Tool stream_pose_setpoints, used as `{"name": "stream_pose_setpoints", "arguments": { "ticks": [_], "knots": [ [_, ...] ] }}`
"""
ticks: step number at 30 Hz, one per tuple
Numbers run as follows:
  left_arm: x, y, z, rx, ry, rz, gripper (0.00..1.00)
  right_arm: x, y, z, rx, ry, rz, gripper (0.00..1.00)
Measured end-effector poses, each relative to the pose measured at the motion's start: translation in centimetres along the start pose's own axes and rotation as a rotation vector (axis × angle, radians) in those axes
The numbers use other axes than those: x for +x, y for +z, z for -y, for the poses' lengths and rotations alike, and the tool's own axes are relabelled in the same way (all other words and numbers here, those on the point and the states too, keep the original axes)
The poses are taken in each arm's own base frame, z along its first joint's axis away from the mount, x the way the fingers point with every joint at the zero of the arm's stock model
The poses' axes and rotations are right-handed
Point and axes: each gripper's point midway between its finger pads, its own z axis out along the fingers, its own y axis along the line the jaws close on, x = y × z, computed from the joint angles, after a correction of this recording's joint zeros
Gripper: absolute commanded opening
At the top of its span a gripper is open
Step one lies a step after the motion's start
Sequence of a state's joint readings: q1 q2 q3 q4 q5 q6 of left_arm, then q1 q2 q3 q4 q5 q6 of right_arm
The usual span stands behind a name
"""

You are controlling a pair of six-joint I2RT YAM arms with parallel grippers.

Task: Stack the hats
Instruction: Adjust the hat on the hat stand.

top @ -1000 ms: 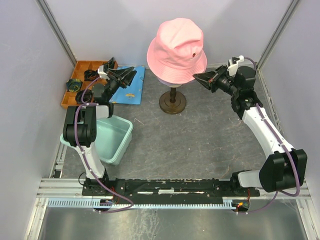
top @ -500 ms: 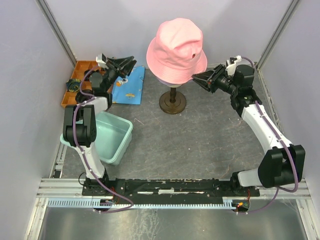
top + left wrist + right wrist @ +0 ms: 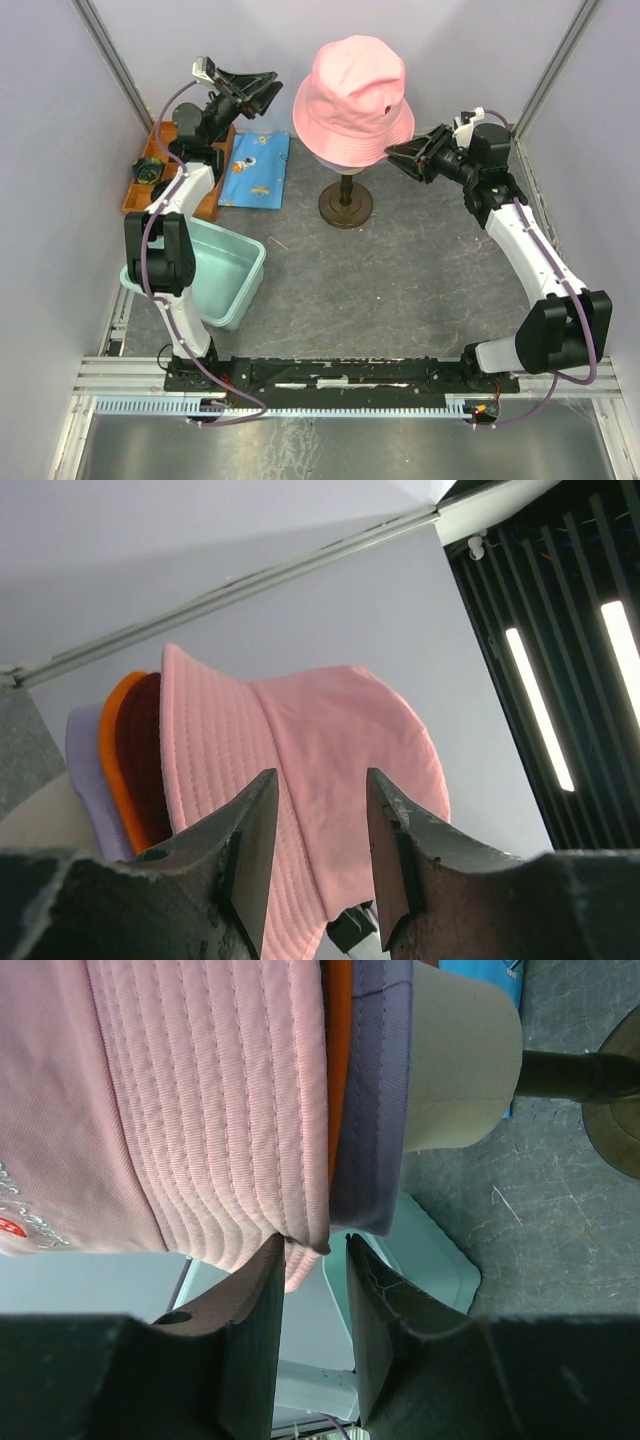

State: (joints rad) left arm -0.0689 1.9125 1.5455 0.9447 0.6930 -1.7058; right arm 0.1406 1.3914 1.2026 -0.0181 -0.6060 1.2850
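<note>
The hats sit stacked on the mannequin head, with the pink hat (image 3: 352,95) on top. In the left wrist view the pink hat (image 3: 330,750) covers a dark red brim (image 3: 142,760), an orange brim (image 3: 110,755) and a lavender brim (image 3: 84,770). My left gripper (image 3: 264,86) hangs raised left of the stack, open and apart from it. My right gripper (image 3: 393,152) is at the right side of the brim, open. In its own view the pink brim's edge (image 3: 300,1230) lies at my right gripper (image 3: 315,1248) tips, beside the orange (image 3: 338,1070) and lavender (image 3: 375,1090) brims.
The mannequin head (image 3: 460,1060) stands on a dark stand (image 3: 345,205) at mid-table. A blue patterned cloth (image 3: 257,170) lies left of it, beside a wooden tray (image 3: 165,165) with small dark items. A teal bin (image 3: 215,275) sits near the left arm.
My left arm has lifted from above the blue cloth and stayed left of the hat stack. My right gripper, shut at the pink brim before, has opened.
</note>
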Motion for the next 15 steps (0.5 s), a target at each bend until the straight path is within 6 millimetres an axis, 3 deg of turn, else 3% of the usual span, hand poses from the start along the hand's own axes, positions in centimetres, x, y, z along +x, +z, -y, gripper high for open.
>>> {"name": "stream_pose_setpoints", "arguments": {
  "ticks": [9, 15],
  "knots": [
    [1.8, 0.8, -4.5, -0.155, -0.054, -0.06, 0.51, -0.5, -0.2, 0.0, 0.002, 0.003, 0.01, 0.38],
    [1.6, 0.9, -5.8, -0.203, -0.05, -0.066, 0.52, -0.9, -0.4, 0.0, 0.003, 0.006, 0.017, 0.38]
  ]
}}
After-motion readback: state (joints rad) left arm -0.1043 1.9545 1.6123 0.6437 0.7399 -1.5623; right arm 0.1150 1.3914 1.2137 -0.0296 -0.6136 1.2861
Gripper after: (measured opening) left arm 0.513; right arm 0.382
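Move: The pink hat lies about 16 cm to the left hand's right, roughly level with it in reach and some 4 cm lower; its brim's left edge is much nearer. The purple hat's brim shows under it, about 15 cm to the right, 2 cm back and 10 cm down. From the right hand the pink hat's middle is about 7 cm ahead, 9 cm left and 5 cm higher, its brim right at the open fingertips. Downward and to the right, the left hand closes in on the left side of the pink brim: it starts sideways, then sinks about 5 cm in all while edging 2 cm forward, the half-open fingers tipping down some 10 degrees and rolling slightly. The right hand, already open, eases about 1 cm to its right beside the brim's near-right edge. ##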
